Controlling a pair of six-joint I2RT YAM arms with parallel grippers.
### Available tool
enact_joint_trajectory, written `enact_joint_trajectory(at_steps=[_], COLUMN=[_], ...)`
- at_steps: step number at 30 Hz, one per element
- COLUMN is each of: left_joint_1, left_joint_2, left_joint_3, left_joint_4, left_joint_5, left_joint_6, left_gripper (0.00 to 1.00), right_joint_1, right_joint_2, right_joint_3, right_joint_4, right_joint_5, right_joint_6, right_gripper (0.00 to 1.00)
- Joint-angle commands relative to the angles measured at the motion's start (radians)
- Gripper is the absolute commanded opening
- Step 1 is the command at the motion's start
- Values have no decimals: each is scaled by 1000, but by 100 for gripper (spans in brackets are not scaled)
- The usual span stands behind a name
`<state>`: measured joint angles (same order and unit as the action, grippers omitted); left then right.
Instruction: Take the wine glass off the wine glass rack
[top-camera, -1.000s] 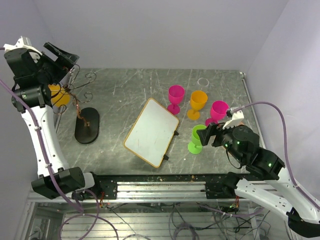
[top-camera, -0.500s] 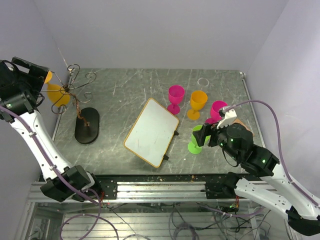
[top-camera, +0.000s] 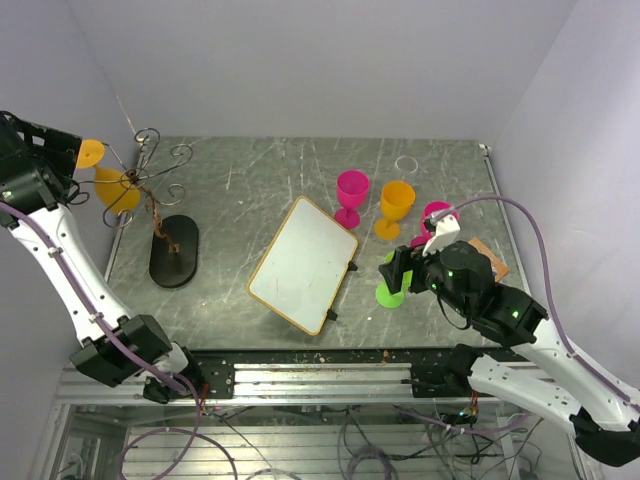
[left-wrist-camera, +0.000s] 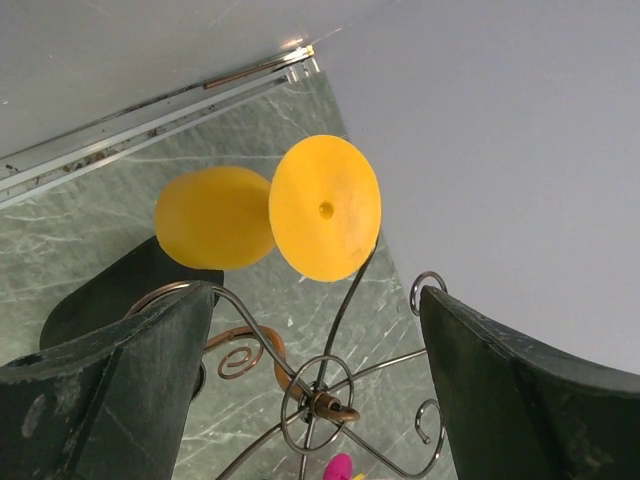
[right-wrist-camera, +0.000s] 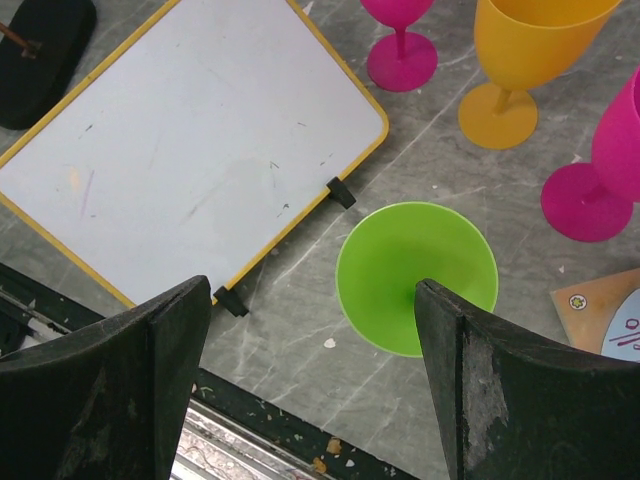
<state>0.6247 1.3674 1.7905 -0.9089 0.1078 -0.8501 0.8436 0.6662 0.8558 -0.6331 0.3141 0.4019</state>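
An orange-yellow wine glass (top-camera: 116, 188) hangs tilted on the wine glass rack (top-camera: 152, 182), a wire tree of scrolled arms on a black oval base (top-camera: 174, 251). In the left wrist view the glass's round foot (left-wrist-camera: 325, 207) faces the camera, its bowl (left-wrist-camera: 213, 218) behind it and the rack's hub (left-wrist-camera: 322, 399) below. My left gripper (top-camera: 60, 165) stands open just left of the glass, touching nothing; its fingers (left-wrist-camera: 110, 390) frame the rack. My right gripper (top-camera: 400, 265) hovers open over a green glass (right-wrist-camera: 416, 277) standing on the table.
A yellow-framed whiteboard (top-camera: 304, 263) lies mid-table. Two pink glasses (top-camera: 351, 196) (top-camera: 437, 217) and an orange one (top-camera: 396, 206) stand behind the green glass. A brown card (top-camera: 488, 256) lies at right, and a small clear ring (top-camera: 406, 163) at the back. Walls close in on both sides.
My left gripper has swung from above the rack out to the left of the hanging glass. My right gripper has crept left and forward over the green glass.
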Motion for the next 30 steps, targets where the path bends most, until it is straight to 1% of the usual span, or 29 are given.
enact_joint_trajectory(at_steps=[1,6,10,12,17,20,24,30], left_joint_1=[5,5,4,5,5,4,0,-13], left_joint_2=[18,39,69,72,65,68,49,44], left_joint_3=[27,40,53,47,-4,-26,-64,-103], left_joint_4=[-12,14,23,31,111,159,191,214], left_joint_5=[-42,-108,-119,-112,-82,-16,-13,-13], left_joint_6=[6,41,66,65,62,38,6,-16], left_gripper=[94,89,84,83,80,73,72,71], right_joint_1=[-2,-2,-2,-2,-2,-2,-2,-3], right_joint_2=[14,50,79,99,147,160,152,88], right_joint_3=[-5,-3,-2,1,14,19,27,22], right_joint_4=[5,-1,-4,-7,-25,-33,-44,-37], right_joint_5=[23,22,21,19,11,4,11,22], right_joint_6=[-7,0,5,5,19,27,31,31], right_gripper=[82,81,81,81,81,81,81,81])
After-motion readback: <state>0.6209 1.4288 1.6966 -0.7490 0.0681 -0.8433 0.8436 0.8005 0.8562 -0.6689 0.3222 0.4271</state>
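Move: The orange wine glass hanging foot-up on the rack has its middle about 4 cm straight ahead of the left hand and some 8 cm lower, its foot nearly at finger height; the rack's hub is about 2 cm back and 9 cm to the right. The green wine glass stands 3 cm ahead of the right hand, 3 cm to its right and some 14 cm lower. From that hand, the standing orange glass is about 19 cm ahead and 3 cm right, a pink glass 16 cm ahead and 12 cm right. The hanging orange glass's foot is what the left hand closes in on: it drifts left and down, then forward and down again, about 3 cm each way, its fingers narrowing by a quarter but still well open. Over the green glass the right hand sinks about 4 cm towards the rim, tipping down some 10 degrees, fingers held open; contact can't be seen. ##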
